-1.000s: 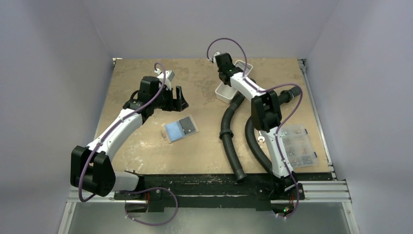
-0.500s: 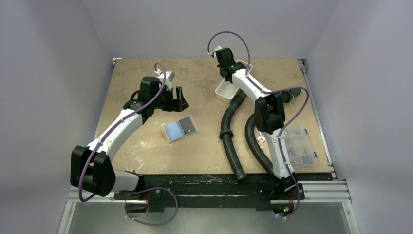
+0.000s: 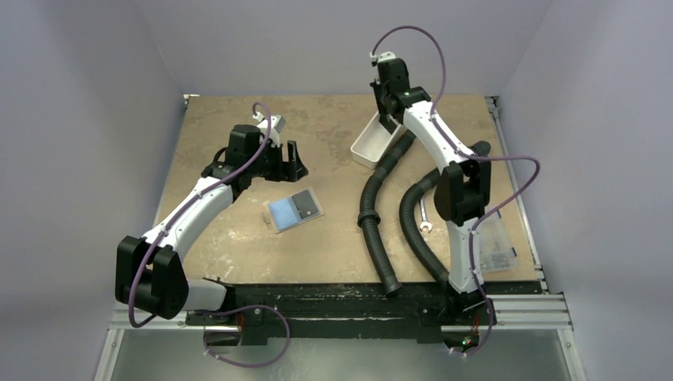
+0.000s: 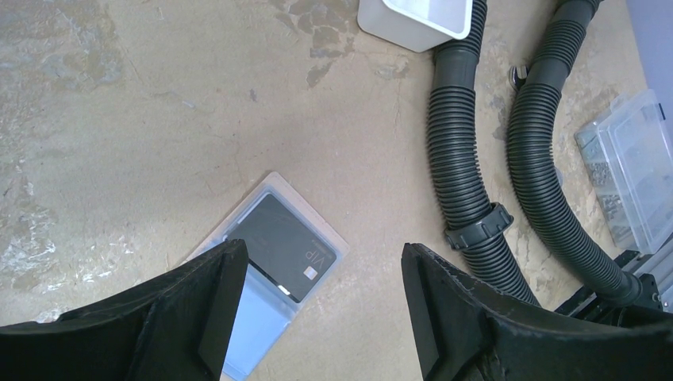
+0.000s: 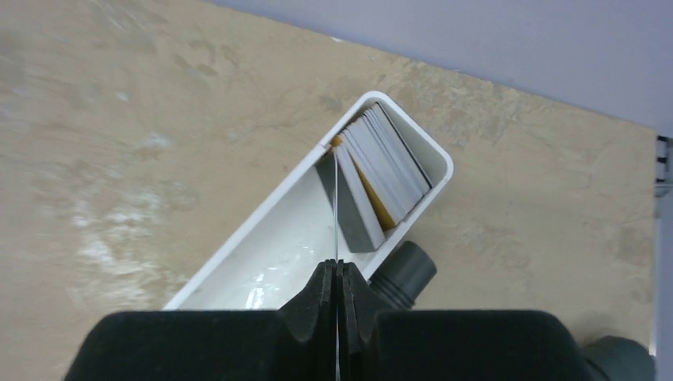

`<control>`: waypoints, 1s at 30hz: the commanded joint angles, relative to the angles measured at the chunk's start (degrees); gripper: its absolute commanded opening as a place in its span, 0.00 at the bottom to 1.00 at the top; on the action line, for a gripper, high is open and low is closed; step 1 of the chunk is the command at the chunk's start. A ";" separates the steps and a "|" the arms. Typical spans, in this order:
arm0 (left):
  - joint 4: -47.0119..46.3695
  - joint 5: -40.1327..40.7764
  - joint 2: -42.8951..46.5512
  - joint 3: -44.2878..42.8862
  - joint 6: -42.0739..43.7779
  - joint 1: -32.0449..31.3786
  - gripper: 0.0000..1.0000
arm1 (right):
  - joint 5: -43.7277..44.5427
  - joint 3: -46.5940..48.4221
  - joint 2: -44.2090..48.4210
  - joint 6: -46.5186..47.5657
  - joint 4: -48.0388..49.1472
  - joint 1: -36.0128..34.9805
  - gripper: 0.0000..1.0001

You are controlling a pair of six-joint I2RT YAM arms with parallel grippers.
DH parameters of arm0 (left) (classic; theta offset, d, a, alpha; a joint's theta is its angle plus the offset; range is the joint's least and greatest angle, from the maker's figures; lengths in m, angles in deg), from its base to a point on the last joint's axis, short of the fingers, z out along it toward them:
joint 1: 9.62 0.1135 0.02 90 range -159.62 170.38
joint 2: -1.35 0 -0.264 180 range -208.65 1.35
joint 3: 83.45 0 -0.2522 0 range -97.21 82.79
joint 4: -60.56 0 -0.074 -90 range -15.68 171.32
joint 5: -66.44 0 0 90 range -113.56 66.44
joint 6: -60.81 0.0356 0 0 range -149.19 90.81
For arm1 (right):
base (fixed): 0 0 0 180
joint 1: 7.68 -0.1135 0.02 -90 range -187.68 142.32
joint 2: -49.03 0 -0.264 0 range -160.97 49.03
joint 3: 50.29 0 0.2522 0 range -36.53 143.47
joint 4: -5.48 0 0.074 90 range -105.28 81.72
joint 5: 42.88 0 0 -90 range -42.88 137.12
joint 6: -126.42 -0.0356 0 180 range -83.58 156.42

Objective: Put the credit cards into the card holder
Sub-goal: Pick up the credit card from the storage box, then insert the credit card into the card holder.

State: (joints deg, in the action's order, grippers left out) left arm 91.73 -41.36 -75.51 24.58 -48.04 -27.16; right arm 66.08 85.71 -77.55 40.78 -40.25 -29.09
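Observation:
The card holder (image 3: pixel 293 210) lies open on the table, left of centre. A black card (image 4: pixel 282 248) sits in one half and the other, light blue, is empty. My left gripper (image 4: pixel 319 258) hangs above it, open and holding nothing; in the top view the left gripper (image 3: pixel 284 161) is just behind the holder. My right gripper (image 5: pixel 336 268) is shut on a thin card (image 5: pixel 336 206), seen edge-on, so its colour does not show. From above, the right gripper (image 3: pixel 390 119) is raised over the white tray (image 3: pixel 367 149) at the back.
The white tray (image 5: pixel 262 214) holds a leaning stack of cards (image 5: pixel 381 171) at its far end. Two black corrugated hoses (image 3: pixel 371 208) run from the tray toward the near edge. A clear compartment box (image 3: pixel 496 242) and a small wrench (image 3: pixel 424 218) lie on the right.
My right arm has risen from the tray and swung back and to the right, its jaws tightening on the thin card. The left arm and the card holder have not moved.

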 commanded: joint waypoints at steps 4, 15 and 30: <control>-2.51 0.84 -1.68 0.68 -1.29 -0.21 0.76 | -17.57 -9.15 13.88 -22.16 3.75 0.14 0.00; -1.06 -7.55 -2.32 10.79 -8.36 8.66 0.53 | -48.15 -33.32 21.51 -34.08 18.80 -9.42 0.00; 6.53 -2.29 -11.53 10.67 -2.52 8.66 0.26 | -61.73 -36.14 8.31 -30.49 20.08 -13.72 0.00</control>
State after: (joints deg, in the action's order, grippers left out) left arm 95.44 -45.58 -83.99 37.04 -53.36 -18.53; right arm 8.55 49.29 -68.87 8.70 -21.63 -42.99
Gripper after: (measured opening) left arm 0.279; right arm 0.065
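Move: The right hand already holds a credit card pinched above the storage box; the open card holder lies about 28 cm back, 28 cm left and 17 cm below that hand. The box's middle is some 3 cm back, 2 cm left and 14 cm below, and the near black hose's middle about 27 cm back and 5 cm left, 15 cm down. From the left hand, the holder is roughly 7 cm back, 1 cm left and 16 cm below. Right hand carries its pinched card some 33 cm back-left towards the holder; left drops 13 cm, narrowing its fingers. ##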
